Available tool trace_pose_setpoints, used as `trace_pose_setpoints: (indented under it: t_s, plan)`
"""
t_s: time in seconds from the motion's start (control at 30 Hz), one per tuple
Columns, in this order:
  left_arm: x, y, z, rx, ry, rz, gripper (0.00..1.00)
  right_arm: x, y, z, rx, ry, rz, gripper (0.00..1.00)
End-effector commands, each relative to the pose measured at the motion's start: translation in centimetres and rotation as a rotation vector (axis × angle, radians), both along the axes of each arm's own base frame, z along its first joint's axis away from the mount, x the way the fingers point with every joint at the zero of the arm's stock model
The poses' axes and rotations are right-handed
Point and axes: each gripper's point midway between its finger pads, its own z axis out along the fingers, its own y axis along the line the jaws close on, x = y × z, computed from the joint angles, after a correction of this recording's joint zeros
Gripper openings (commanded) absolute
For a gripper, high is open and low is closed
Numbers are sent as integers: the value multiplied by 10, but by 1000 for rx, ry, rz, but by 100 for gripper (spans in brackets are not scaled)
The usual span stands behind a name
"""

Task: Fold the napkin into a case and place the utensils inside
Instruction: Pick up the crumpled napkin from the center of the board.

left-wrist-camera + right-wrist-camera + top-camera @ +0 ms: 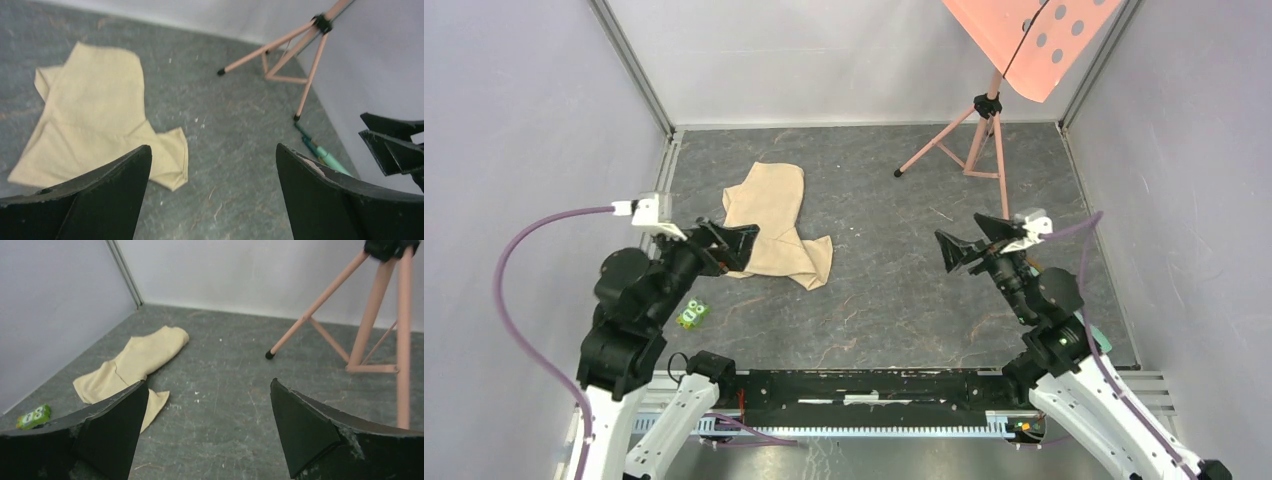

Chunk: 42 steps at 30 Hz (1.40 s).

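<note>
The beige napkin (774,222) lies rumpled and irregular on the grey floor at the back left, not in the shape of a case. It also shows in the left wrist view as the napkin (95,112) and in the right wrist view as the napkin (135,360). My left gripper (742,248) hovers open over the napkin's near left edge, nothing between its fingers (213,147). My right gripper (957,228) hangs open over bare floor to the right, well apart from the cloth (208,382). The utensils are at the right, mostly hidden behind my right arm.
A small green frog toy (691,315) sits near the left arm. A pink tripod stand (972,140) occupies the back right. A mint-green cylinder (322,154) lies by the right wall, partly behind the right arm. Walls enclose the floor on three sides.
</note>
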Motion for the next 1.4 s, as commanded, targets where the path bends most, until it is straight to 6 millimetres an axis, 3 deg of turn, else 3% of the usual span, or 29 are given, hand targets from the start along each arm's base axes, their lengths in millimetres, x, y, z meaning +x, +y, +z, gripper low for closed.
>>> trace_pose_setpoints:
  t_s: [0.0,0.2,0.33,0.37,0.5,0.6,0.73,0.83,0.97,1.03,1.1,1.27,1.37]
  plan:
    - [11,-13,-48,-1,186,-35,100,19,18,-9,35,-4,33,98]
    - [21,-12,-110,69,401,-17,100,52,71,-30,36,35,147,98]
    - [27,0,-145,55,532,106,100,74,124,-39,58,37,195,98]
    - [28,3,-152,40,559,141,100,80,140,-33,67,28,213,98]
    - [38,3,-184,-60,649,242,100,102,198,-53,50,65,270,98]
    - [50,4,-211,-119,694,323,100,105,223,-80,18,87,312,98]
    - [69,11,-242,-163,734,444,100,105,232,-121,-45,117,331,98]
    - [83,17,-258,-170,764,542,100,124,234,-161,-153,259,262,97]
    - [88,22,-273,-178,788,605,100,143,220,-204,-232,458,97,83]
    - [88,20,-274,-185,780,588,99,143,223,-217,-189,538,81,77]
    - [86,18,-273,-177,775,564,98,142,239,-224,-164,599,109,67]
    - [70,20,-255,-152,741,513,98,140,257,-247,-264,648,58,65]
    - [60,23,-239,-168,681,490,98,142,254,-259,-351,664,-9,63]
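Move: The napkin's middle lies about 24 cm ahead of the left gripper, 2 cm to its left and 35 cm below. From the right gripper it is some 21 cm ahead, 39 cm left and 28 cm down; the napkin's right-hand flap is nearer, 11 cm ahead and 27 cm left. The green blocks sit 2 cm ahead and 16 cm left of the left gripper, the tripod foot 35 cm ahead and 8 cm left of the right one, all at board level. Swing the right gripper about 25 cm left, down as far and some 14 cm forward to just above the napkin's flap: sweep left first, then sink, tipping the fingers down and closing them to about two-thirds. Meanwhile drop the left gripper steeply and slightly forward towards the napkin's near edge, wide open, pitching down and turning counter-clockwise, then lift it 2 cm. ##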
